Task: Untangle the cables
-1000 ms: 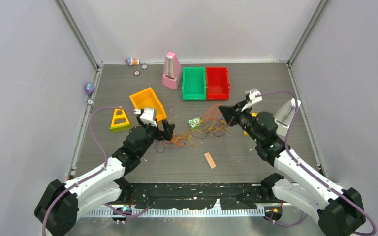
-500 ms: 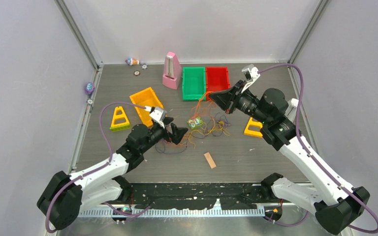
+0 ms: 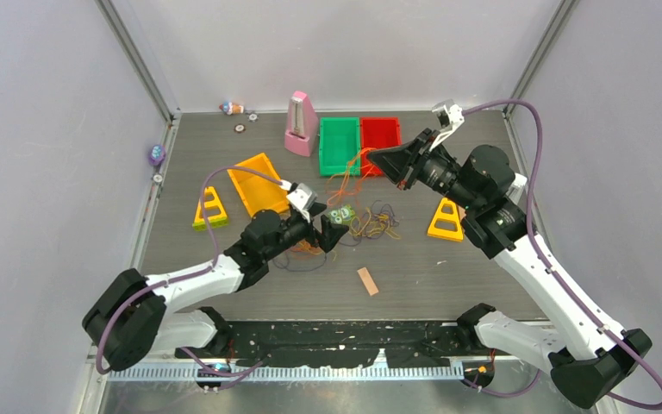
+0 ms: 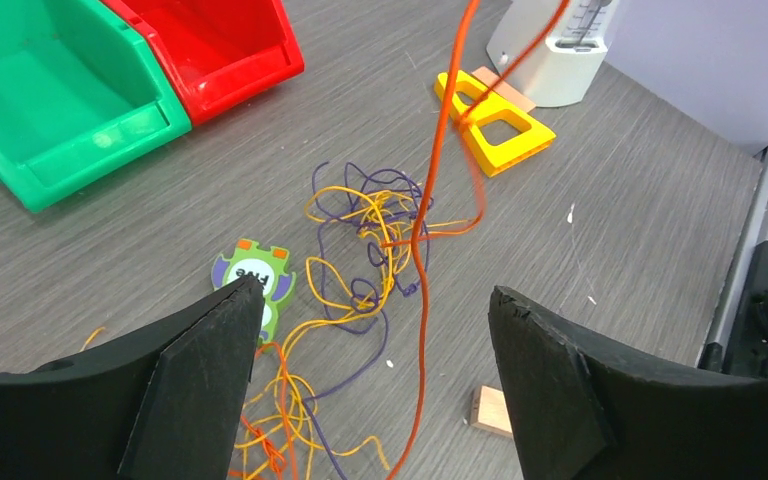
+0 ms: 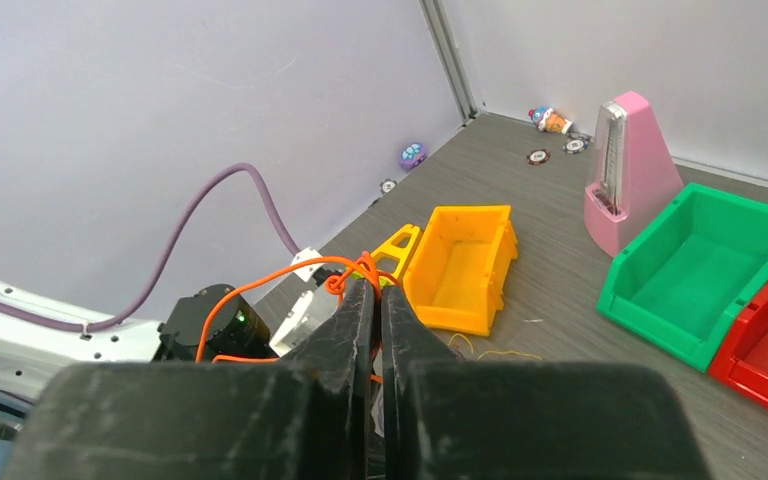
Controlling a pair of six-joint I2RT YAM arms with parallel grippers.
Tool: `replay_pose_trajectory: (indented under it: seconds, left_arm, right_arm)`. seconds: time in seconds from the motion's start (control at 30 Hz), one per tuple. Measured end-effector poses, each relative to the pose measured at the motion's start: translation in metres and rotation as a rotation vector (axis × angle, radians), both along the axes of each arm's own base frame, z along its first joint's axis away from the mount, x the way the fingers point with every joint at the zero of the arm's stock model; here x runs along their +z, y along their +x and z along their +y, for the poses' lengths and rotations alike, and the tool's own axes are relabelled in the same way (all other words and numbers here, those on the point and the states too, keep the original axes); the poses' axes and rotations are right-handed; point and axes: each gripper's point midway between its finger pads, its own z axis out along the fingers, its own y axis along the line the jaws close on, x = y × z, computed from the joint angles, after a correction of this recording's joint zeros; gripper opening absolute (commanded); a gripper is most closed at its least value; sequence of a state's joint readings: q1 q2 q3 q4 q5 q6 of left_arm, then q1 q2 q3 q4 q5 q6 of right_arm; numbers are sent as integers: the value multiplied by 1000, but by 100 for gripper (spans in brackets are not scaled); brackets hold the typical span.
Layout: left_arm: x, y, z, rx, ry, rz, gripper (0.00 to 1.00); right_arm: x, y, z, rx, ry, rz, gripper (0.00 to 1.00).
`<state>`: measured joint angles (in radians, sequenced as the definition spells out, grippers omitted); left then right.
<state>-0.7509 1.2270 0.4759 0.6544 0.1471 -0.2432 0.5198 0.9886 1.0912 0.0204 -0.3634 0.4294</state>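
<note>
The cables (image 3: pixel 369 222) lie as a loose tangle of orange, yellow and purple strands mid-table, also seen in the left wrist view (image 4: pixel 370 240). My right gripper (image 3: pixel 376 159) hangs high in front of the bins, shut on an orange cable (image 5: pixel 345 268) that loops out past its tips (image 5: pixel 370 285). That orange strand (image 4: pixel 438 170) runs slack from the tangle upward. My left gripper (image 3: pixel 332 233) is above the middle of the tangle. It is open (image 4: pixel 375 295), and the orange strand passes between its fingers without touching them.
Green bin (image 3: pixel 338 145) and red bin (image 3: pixel 381 142) stand at the back, with a pink metronome (image 3: pixel 300 125) to their left. An orange bin (image 3: pixel 259 183), two yellow triangles (image 3: pixel 210 209) (image 3: pixel 445 220), a green toy tile (image 3: pixel 340 214) and a wooden block (image 3: pixel 367 280) surround the tangle.
My right gripper has risen and moved back toward the bins, drawing the orange cable up out of the tangle. My left gripper has moved right, over the tangle.
</note>
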Motion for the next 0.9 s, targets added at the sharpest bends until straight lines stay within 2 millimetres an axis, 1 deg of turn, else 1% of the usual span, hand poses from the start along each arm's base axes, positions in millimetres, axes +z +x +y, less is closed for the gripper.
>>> replay_pose_trajectory:
  seconds: [0.03,0.1,0.23,0.3,0.37,0.4,0.43,0.47,0.5,0.53,0.6,0.63,0.67,0.7,0.73,0.77,0.8,0.83,0.9]
  left_arm:
    - [-2,2,-2,-4,5,2,74]
    - [-2,4,-5,-4,4,-5,70]
    - [3,9,-9,-3,-8,-20,67]
    - [9,14,-12,1,-16,-27,65]
    - [16,20,-16,9,-26,-34,49]
    - [19,22,-18,12,-37,-33,35]
    - [21,24,-20,13,-43,-30,19]
    - [22,25,-21,15,-44,-30,5]
    - [22,27,-23,18,-49,-23,0]
    - [22,29,-24,22,-50,-19,0]
    - [20,32,-22,38,-43,-20,0]
    - [20,33,-20,50,-41,-20,0]
    - [20,34,-19,57,-39,-21,0]
    - [20,34,-17,68,-36,-22,0]
    - [20,33,-13,80,-26,-20,0]
    - [21,33,-10,89,-21,-20,0]
    - [23,32,-7,96,-15,-19,0]
    - [24,31,-4,104,-1,-12,0]
    - [25,30,-1,113,21,5,0]
  right_arm:
    - [2,0,-1,-4,4,-3,5]
    - [5,1,-1,-10,10,-1,5]
    - [5,2,-3,-24,18,9,5]
    - [4,4,-3,-32,18,14,5]
    - [4,5,-4,-41,20,18,5]
    - [4,5,-5,-45,20,20,5]
    - [3,6,-5,-50,19,22,7]
    - [1,7,-6,-53,18,26,9]
    - [-1,8,-6,-60,16,29,13]
    - [-4,9,-7,-67,13,35,16]
    - [-17,13,-11,-102,-1,57,26]
    - [-27,15,-14,-127,-14,74,40]
    - [-39,18,-20,-161,-29,93,50]
    - [-52,20,-26,-199,-47,114,66]
    - [-75,26,-37,-269,-83,146,79]
    - [-81,25,-42,-295,-86,158,84]
    - [-96,28,-51,-347,-105,178,91]
    - [-109,30,-60,-395,-121,196,92]
    - [-145,30,-80,-492,-175,248,95]
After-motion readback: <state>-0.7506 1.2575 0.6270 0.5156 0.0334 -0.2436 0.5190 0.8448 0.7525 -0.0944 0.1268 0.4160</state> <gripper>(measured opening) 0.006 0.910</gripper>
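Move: The right hand, up high, already holds a bunched part of the orange cable. The span to be taken hangs about 3 cm ahead, 2 cm right and 2 cm above the left hand; from the right hand it is roughly 3 cm ahead, 7 cm left and 21 cm down. On the table, 15 cm below the left hand, lie the green owl block, some 11 cm ahead and 1 cm right, and the yellow-purple cable bunch, 8 cm ahead and 11 cm right. Reaching about 4 cm forward and slightly right, rising a little, the left hand shuts its open fingers on the hanging orange strand, then eases back 2 cm left with it pinched. The right hand hardly stirs until the left has closed; then it opens wide, lets its orange bunch go, and swings down some 15 cm and 8 cm right, turning about 30 degrees clockwise and tipping down. ##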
